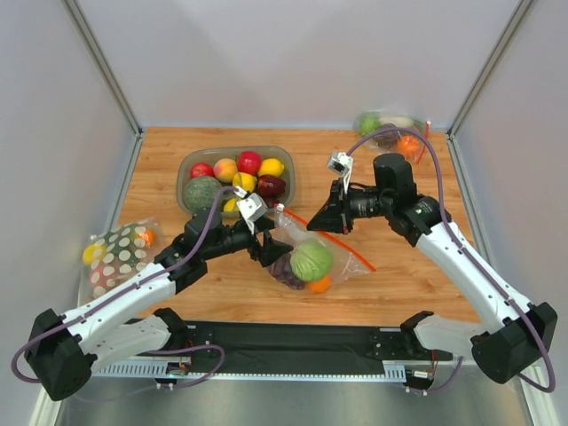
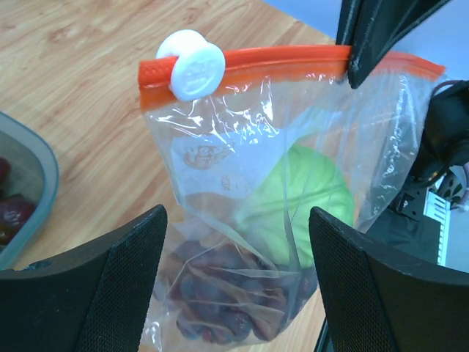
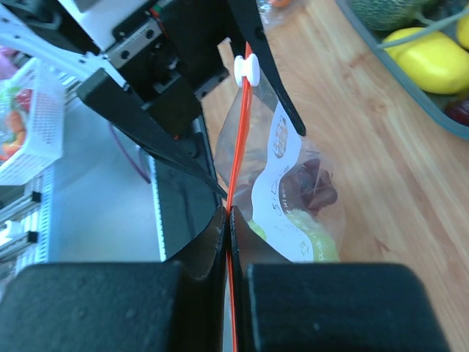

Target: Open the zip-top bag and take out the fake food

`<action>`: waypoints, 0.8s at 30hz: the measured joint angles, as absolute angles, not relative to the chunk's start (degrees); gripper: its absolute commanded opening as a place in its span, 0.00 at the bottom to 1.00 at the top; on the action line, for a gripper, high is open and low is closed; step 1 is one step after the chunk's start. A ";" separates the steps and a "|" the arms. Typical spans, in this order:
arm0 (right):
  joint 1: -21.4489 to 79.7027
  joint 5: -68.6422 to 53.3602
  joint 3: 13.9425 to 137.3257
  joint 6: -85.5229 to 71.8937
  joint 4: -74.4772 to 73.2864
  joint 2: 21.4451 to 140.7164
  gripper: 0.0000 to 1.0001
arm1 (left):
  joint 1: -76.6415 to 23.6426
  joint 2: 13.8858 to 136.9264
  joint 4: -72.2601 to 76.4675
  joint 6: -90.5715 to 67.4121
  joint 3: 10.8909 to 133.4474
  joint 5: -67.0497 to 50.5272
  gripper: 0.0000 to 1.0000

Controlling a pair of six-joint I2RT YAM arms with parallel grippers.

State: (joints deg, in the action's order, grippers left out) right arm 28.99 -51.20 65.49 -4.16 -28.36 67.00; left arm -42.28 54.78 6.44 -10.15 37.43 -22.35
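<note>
The clear zip-top bag [image 1: 342, 253] hangs just over the table's middle, its orange-red zip strip [image 2: 293, 59] stretched level with the white slider [image 2: 192, 64] at one end. The fake food lies inside: a light green cabbage [image 2: 308, 198], purple grapes [image 2: 227, 293] and a small orange [image 1: 320, 284]. My right gripper [image 3: 231, 227] is shut on the strip a short way from the slider. My left gripper [image 2: 238, 279] is open, one finger on either side of the bag's lower part, gripping nothing.
A grey bowl [image 1: 185, 169] of apples, lemons and a dark green squash sits at the back left. A polka-dot bag [image 1: 120, 253] lies at the left edge. Another bag of food [image 1: 390, 129] rests at the back right corner. A black mat [image 1: 293, 342] runs along the near edge.
</note>
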 measured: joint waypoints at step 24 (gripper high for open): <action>25.91 -58.37 60.90 -1.72 -28.75 69.01 0.44 | -42.17 57.82 23.20 -16.08 31.48 -34.79 0.00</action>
State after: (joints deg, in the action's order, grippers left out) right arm 25.91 -58.37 60.90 -1.72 -28.75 69.01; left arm -42.17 57.82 23.20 -16.08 31.48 -34.79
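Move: The slider corner of the bag's orange-edged mouth is about 3 cm ahead of my open left hand, 1 cm to its right and 4 cm above. The grapes sit some 8 cm lower than this hand, 3 cm back and 2 cm right. The cabbage is about 7 cm right, 3 cm back and 4 cm below. The grey tray is roughly 20 cm ahead, 12 cm left and 15 cm below. From my right hand, which already pinches the zip strip, the slider corner is about 7 cm left, 3 cm ahead and level. I shut my wide-open left fingers on the clear film just under the slider, drawing that hand about 3 cm back and 2 cm right, rising slightly before sinking again, as it turns some 10 degrees clockwise. My right hand keeps its pinch on the strip while easing back, then sinks about 3 cm in all, edging forward again as its fingers part about a third and loosen their hold on the strip. ##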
